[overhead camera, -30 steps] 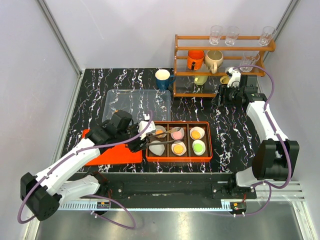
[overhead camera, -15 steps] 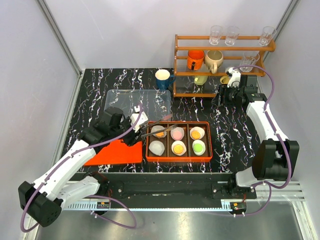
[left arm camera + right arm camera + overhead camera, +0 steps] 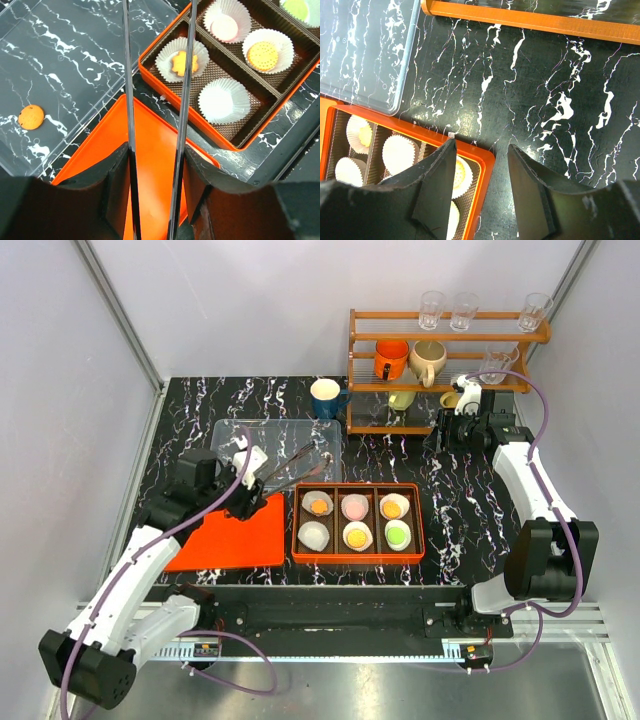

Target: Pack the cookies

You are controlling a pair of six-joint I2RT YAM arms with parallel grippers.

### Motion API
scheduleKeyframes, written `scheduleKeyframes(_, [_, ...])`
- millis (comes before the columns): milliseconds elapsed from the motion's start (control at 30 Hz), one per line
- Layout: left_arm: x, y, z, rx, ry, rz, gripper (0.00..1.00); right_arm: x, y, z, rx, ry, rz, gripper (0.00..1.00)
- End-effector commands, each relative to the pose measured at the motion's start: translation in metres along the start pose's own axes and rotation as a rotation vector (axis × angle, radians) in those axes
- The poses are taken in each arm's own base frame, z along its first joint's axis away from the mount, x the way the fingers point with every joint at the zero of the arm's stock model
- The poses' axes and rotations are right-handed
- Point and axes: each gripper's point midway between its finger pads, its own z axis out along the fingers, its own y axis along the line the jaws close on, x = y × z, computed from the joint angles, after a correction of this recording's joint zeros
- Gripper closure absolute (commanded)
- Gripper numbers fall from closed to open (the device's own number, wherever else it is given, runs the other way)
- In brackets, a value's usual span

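Observation:
Five cookies lie in white liners in the orange box [image 3: 358,487]: orange [image 3: 318,505], pink [image 3: 354,506], orange [image 3: 392,508], orange [image 3: 356,536] and green [image 3: 398,534]. The front-left liner [image 3: 224,100] is empty. Another orange cookie [image 3: 31,116] lies on the clear tray [image 3: 290,435]. My left gripper [image 3: 156,165] is part open, holding metal tongs [image 3: 186,75], above the orange lid [image 3: 225,535], left of the box. The tongs' blades stand apart with nothing between them, pointing toward the clear tray. My right gripper [image 3: 482,150] is open and empty, high above the table by the shelf.
A wooden shelf [image 3: 448,338] with mugs and glasses stands at the back right. A blue mug [image 3: 326,397] sits behind the clear tray. Grey walls close in both sides of the black marbled table [image 3: 455,505].
My left arm has drawn back to the left and away, taking the tongs out of the box's back-left compartment, where an orange cookie stays. The right arm has not moved.

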Motion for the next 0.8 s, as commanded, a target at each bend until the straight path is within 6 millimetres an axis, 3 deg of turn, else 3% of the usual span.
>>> scheduleKeyframes(0, [-0.033, 0.015, -0.015, -0.041, -0.124, -0.001, 0.55, -0.012, 0.0, -0.002, -0.007, -0.035, -0.022, 0.46])
scheduleKeyframes(767, [-0.011, 0.077, -0.046, -0.258, -0.121, -0.155, 0.55, -0.011, 0.001, -0.001, -0.01, -0.032, -0.024, 0.46])
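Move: Ahead and to the left of the left hand, which holds the tongs, the last orange cookie sits on the clear tray, about 14 cm farther out, 8 cm left and 17 cm below. The tray's middle is some 17 cm ahead and 2 cm right; the orange tray's middle lies 11 cm left and 2 cm back. The empty paper cup is roughly 11 cm right, 2 cm back. From the right hand the cookie is about 48 cm left, 4 cm ahead. Swinging back from the cookie box, the left hand carries the open tongs about 7 cm left and some 3 cm forward, almost level, towards the orange cookie on the clear tray. The wrist turns about 15 degrees counter-clockwise, so the tong tips sweep left above the tray, while the fingers keep their hold on the tongs' arms. ##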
